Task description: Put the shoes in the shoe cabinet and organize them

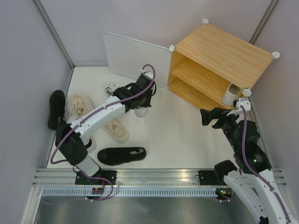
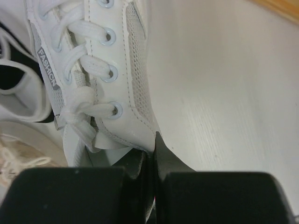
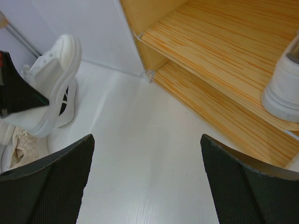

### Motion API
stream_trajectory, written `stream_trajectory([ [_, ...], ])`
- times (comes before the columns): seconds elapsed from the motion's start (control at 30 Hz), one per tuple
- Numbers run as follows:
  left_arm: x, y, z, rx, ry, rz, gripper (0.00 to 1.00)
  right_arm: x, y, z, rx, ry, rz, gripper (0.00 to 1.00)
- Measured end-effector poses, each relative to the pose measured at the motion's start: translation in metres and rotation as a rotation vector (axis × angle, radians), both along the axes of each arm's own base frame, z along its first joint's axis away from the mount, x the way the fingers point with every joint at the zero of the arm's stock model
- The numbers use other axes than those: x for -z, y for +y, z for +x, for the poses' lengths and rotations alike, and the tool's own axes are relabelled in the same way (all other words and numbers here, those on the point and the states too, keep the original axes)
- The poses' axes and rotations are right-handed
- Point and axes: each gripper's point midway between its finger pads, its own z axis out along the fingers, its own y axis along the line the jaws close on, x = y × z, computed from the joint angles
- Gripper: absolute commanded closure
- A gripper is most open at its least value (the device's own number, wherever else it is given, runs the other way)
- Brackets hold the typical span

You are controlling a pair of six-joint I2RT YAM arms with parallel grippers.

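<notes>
My left gripper (image 1: 142,96) is shut on the side edge of a white lace-up sneaker (image 2: 93,70), the jaws pinching its upper near the lace eyelets. In the right wrist view that sneaker (image 3: 51,84) hangs tilted, its sole turned toward the shoe cabinet (image 1: 219,56). The cabinet stands at the back right with its white door (image 1: 135,58) swung open. One white shoe (image 1: 231,94) rests on a wooden shelf inside, at the right end. My right gripper (image 1: 212,116) hovers open over bare table in front of the cabinet, nothing between its fingers (image 3: 60,177).
On the table at the left lie a black shoe (image 1: 57,108), two cream shoes (image 1: 81,105) (image 1: 117,129), another black shoe (image 1: 121,155) near the front rail, and a black shoe with white laces and trim (image 1: 112,88) behind my left arm. Grey walls enclose both sides.
</notes>
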Motion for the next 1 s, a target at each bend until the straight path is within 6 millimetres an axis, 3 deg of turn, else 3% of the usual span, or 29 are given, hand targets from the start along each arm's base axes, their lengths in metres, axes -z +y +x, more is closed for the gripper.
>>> stream_trajectory([
  [0.13,0.036,-0.061,-0.045,0.161,0.090,0.039,0.98,-0.002,-0.007,-0.002,0.035,0.000,-0.006,0.02],
  [0.3,0.100,-0.118,-0.078,0.296,0.192,0.138,0.98,0.005,-0.012,-0.003,0.055,0.024,-0.018,0.02],
  [0.43,0.144,-0.143,-0.094,0.355,0.259,0.183,0.96,0.010,-0.014,-0.004,0.066,0.043,-0.028,0.02],
  [0.53,0.165,-0.156,-0.098,0.376,0.291,0.179,0.80,0.014,-0.016,-0.005,0.076,0.061,-0.037,0.02],
  [0.6,0.166,-0.164,-0.098,0.386,0.292,0.157,0.65,0.017,-0.017,-0.005,0.080,0.071,-0.040,0.02],
  [0.67,0.162,-0.173,-0.097,0.391,0.280,0.124,0.42,0.018,-0.017,-0.006,0.081,0.079,-0.042,0.02],
  [0.77,0.157,-0.183,-0.098,0.396,0.274,0.078,0.18,0.021,-0.018,-0.006,0.083,0.091,-0.048,0.02],
  [0.9,0.141,-0.182,-0.103,0.395,0.256,0.042,0.03,0.022,-0.018,-0.005,0.083,0.100,-0.050,0.02],
  [1.0,0.107,-0.177,-0.102,0.386,0.210,-0.009,0.00,0.024,-0.016,-0.003,0.083,0.115,-0.048,0.02],
])
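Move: The left gripper already holds the white sneaker. Its set-down spot, bare table before the cabinet, lies about 17 cm right, 9 cm back and 22 cm below. The cabinet's open front is some 31 cm right and 4 cm ahead; the beige sneaker 13 cm left and 9 cm back; the black-and-white sneaker 11 cm left and 6 cm ahead. From the right gripper the spot is roughly 22 cm left, 4 cm ahead and 29 cm down. Swing the left gripper, still pinching the white sneaker by the rim of its opening, some 17 cm right and down by about as much, while drawing back 10 cm and turning about 20 degrees clockwise, its fingers tipping further down. Over the bare table before the cabinet, open the fingers wide to let go of the rim, then lift about 6 cm clear. Let the open right gripper ease about 3 cm down and right. ##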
